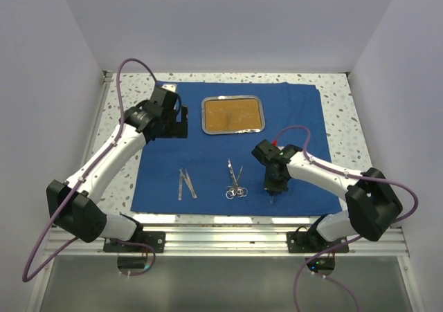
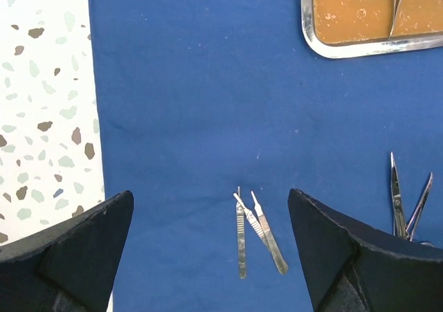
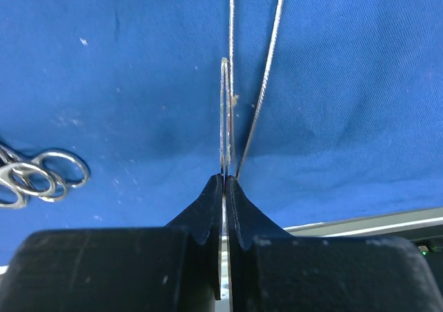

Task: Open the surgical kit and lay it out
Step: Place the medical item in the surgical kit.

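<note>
The royal-blue cloth [image 1: 297,118] lies spread flat on the table. On its far middle sits the steel tray [image 1: 233,98] with an orange-brown floor, its corner also in the left wrist view [image 2: 360,48]. Thin silver handles [image 1: 185,184] [image 2: 259,232] lie at the front left, and ring-handled scissors [image 1: 235,184] [image 2: 396,201] [image 3: 41,177] at the front middle. My left gripper [image 1: 181,122] [image 2: 210,192] hovers open and empty over the cloth, left of the tray. My right gripper [image 1: 272,191] [image 3: 225,177] is shut on thin tweezers [image 3: 225,118], low over the cloth's front right.
Speckled tabletop [image 1: 336,104] [image 2: 41,118] borders the cloth on both sides. White walls close in the back and sides. An aluminium rail [image 1: 228,232] [image 3: 374,222] runs along the near edge just past the cloth's front hem.
</note>
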You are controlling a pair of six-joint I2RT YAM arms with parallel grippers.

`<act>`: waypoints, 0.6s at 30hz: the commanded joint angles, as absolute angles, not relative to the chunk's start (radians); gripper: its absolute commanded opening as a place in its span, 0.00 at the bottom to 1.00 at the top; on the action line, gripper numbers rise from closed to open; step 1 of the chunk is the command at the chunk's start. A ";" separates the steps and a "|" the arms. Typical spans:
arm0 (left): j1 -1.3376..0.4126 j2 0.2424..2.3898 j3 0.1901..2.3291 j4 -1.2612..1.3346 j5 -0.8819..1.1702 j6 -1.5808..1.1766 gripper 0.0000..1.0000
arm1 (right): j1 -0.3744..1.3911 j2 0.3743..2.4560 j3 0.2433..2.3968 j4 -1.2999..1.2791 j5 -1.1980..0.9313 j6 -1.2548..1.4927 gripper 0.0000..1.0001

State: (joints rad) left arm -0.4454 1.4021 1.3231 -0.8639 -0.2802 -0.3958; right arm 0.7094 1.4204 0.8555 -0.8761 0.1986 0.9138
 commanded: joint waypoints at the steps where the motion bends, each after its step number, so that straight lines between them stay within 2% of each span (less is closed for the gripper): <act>1: -0.442 1.351 1.304 -0.833 -0.278 -0.365 0.97 | 0.712 1.451 0.870 -0.801 0.224 0.934 0.00; 3: -0.442 1.348 1.302 -0.841 -0.287 -0.365 0.97 | 0.713 1.479 0.908 -0.808 0.232 0.916 0.00; 4: -0.442 1.348 1.302 -0.845 -0.288 -0.365 0.96 | 0.712 1.495 0.925 -0.816 0.232 0.896 0.09; 5: -0.442 1.348 1.304 -0.848 -0.294 -0.367 0.96 | 0.712 1.518 0.946 -0.827 0.248 0.887 0.23; 6: -0.440 1.350 1.304 -0.854 -0.298 -0.365 0.96 | 0.712 1.526 0.989 -0.850 0.252 0.874 0.52; 7: -0.442 1.350 1.305 -0.854 -0.302 -0.365 0.96 | 0.712 1.528 1.011 -0.862 0.256 0.861 0.62; 8: -0.440 1.350 1.307 -0.857 -0.310 -0.368 0.96 | 0.712 1.526 1.031 -0.877 0.273 0.854 0.66; 10: -0.440 1.350 1.308 -0.859 -0.319 -0.371 0.96 | 0.712 1.505 1.103 -0.923 0.287 0.838 0.74; 13: -0.439 1.348 1.309 -0.862 -0.327 -0.377 0.96 | 0.712 1.508 1.248 -0.986 0.333 0.763 0.77; 18: -0.439 1.342 1.308 -0.858 -0.339 -0.399 0.96 | 0.709 1.646 1.591 -1.049 0.364 0.637 0.77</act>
State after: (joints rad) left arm -0.4454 1.3746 1.3106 -0.8627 -0.3134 -0.3992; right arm 0.7094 1.5791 1.4063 -0.9951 0.3038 0.7433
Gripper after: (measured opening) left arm 0.964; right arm 0.775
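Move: The tweezers held in the right fingers are to be laid on the blue cloth just below, about 1 cm ahead, 1 cm to the left and 2 cm down. The tweezers already lying there are about 2 cm ahead and 1 cm to the right of that hand; the scissors are 4 cm ahead and 12 cm left; the tray is some 28 cm ahead and 13 cm left. From the left hand, the laying spot is about 14 cm back, 33 cm right and 18 cm below. The held tweezers are brought down the last centimetre to the cloth beside the pair already lying there, and the right fingers open to about three quarters and let go. The right hand then climbs away, about 12 cm up from its lowest point and 10 cm forward, drifting some 6 cm left towards the tray, while the fingers tilt up to point more forward. ##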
